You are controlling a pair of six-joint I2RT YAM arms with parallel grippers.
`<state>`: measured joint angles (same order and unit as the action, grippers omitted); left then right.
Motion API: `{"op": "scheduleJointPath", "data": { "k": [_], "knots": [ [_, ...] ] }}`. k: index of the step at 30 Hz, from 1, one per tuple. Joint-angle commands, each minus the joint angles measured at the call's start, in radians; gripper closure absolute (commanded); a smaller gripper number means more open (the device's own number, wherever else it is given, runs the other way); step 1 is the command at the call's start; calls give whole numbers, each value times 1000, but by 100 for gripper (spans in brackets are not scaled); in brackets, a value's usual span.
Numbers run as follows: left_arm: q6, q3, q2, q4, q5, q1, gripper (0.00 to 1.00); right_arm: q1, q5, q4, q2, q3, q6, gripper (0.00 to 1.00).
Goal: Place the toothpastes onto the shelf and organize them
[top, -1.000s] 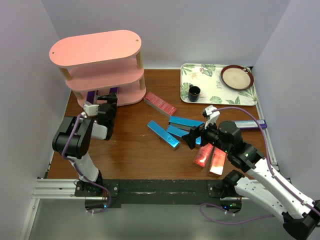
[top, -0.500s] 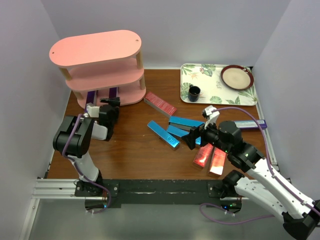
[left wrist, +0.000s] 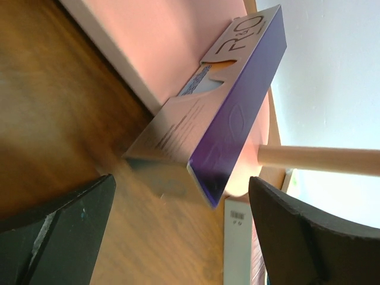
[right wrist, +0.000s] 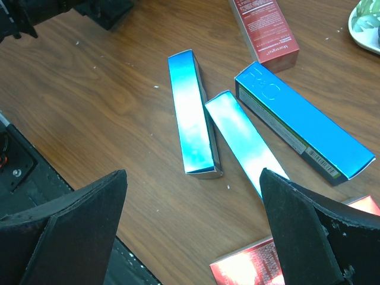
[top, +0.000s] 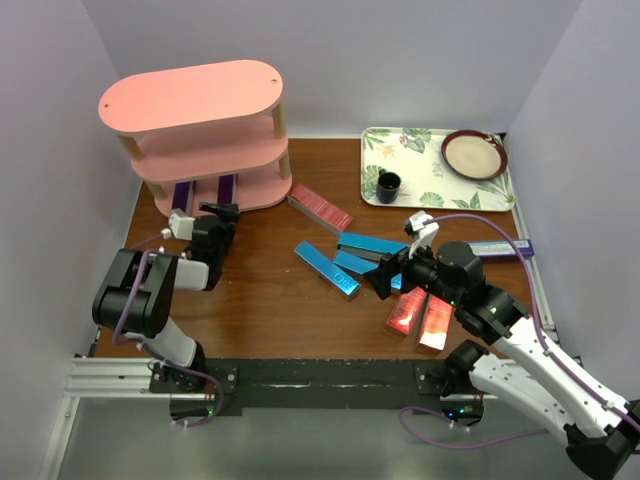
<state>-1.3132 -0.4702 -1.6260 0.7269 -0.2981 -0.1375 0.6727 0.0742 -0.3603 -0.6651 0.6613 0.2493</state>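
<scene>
The pink shelf [top: 190,130] stands at the back left, with two purple toothpastes [top: 181,193] [top: 226,187] lying on its bottom board. My left gripper [top: 222,212] is open just in front of them, holding nothing. In its wrist view one purple carton [left wrist: 237,113] pokes out over the board's edge, apart from my open left gripper [left wrist: 184,237]. Three blue cartons [top: 327,268] [top: 355,263] [top: 372,243] lie mid-table. My right gripper [top: 385,278] hovers open beside them. Its wrist view shows my right gripper [right wrist: 193,237] above bare wood near the blue cartons [right wrist: 190,113].
One red carton [top: 320,207] lies near the shelf and two red cartons [top: 405,312] [top: 436,322] lie under my right arm. A pale carton [top: 500,249] sits at the far right. The floral tray [top: 437,170] holds a plate [top: 474,154] and a dark cup [top: 388,184].
My left arm has drawn back from the shelf toward the near left, its gripper still open. The right arm and the cartons have not moved.
</scene>
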Motion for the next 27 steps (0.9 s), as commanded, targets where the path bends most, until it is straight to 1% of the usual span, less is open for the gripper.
{"op": "scheduleJointPath", "data": {
  "k": [1,2,3,5,7,8,9,10,11,12,14,16,17,18,20,21,23,24,25,27],
  "knots": [
    [101,83,110,-14,-6,7,0,-1,18,6,2,-2,-10,1],
    [115,94,155,-26,-3,7,0,-1,19,7,-1,0,-12,1],
    [146,102,179,-81,10,7,0,-1,19,6,-2,0,-12,2],
    [193,108,259,-139,33,7,0,-1,16,4,-5,4,-12,1],
    [284,104,319,-242,68,6,0,-1,9,1,-8,9,-13,1],
    [316,97,383,-280,76,6,0,-1,3,-2,-8,11,-13,1],
    [388,91,417,-353,95,6,0,-2,-10,-6,-11,14,-15,1],
    [425,85,449,-391,103,4,0,-1,-14,-8,-13,18,-15,1],
    [458,59,513,-438,108,4,0,-1,-16,-11,-17,21,-13,1],
    [520,44,543,-525,120,3,0,1,-16,-12,-18,23,-15,1],
    [572,1,633,-634,128,1,0,-1,-22,-23,-22,35,-15,1],
    [647,-28,690,-696,123,-2,0,-1,-34,-31,-22,46,-15,1],
    [673,-66,737,-724,117,-4,0,-2,-39,-35,-21,47,-13,1],
    [730,-86,759,-803,102,-5,0,-1,-42,-40,-21,55,-13,1],
    [793,-146,805,-878,94,-5,0,-1,-65,-54,-18,61,-10,1],
    [868,-165,814,-900,106,-7,0,1,-71,-55,-14,63,-1,2],
    [943,-214,837,-952,151,-7,0,-2,-111,-63,-14,67,7,1],
    [1018,-225,847,-965,174,-7,0,-1,-123,-68,-17,73,11,1],
    [1055,-232,867,-974,200,-7,0,-1,-138,-69,-24,78,16,1],
    [1152,-232,894,-974,283,-7,0,-1,-189,-101,-79,113,33,1]
  ]
}}
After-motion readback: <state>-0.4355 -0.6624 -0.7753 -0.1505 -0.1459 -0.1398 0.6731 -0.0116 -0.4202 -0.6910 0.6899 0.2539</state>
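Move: The left hand's open fingers are at the near end of the purple box just placed on the bottom shelf; its middle is about 10 cm straight ahead, roughly level. The other purple box stands some 11 cm left of it, the red box by the shelf 22 cm right and 2 cm ahead of the hand. From the right hand, roughly 18 cm above them, the middle blue box is 9 cm ahead, 1 left; the left blue box 8 ahead, 11 left; the big blue box straight ahead 13. Back first and nearly level, then steeply up, the left hand leaves the purple box and the shelf, ending about 10 cm back and some 17 cm higher. Its wrist rolls left side up by some 40 degrees and swings clockwise to face right of the shelf, fingers staying wide open. The right hand, also open and empty, only dips slightly and edges right above the blue boxes. ##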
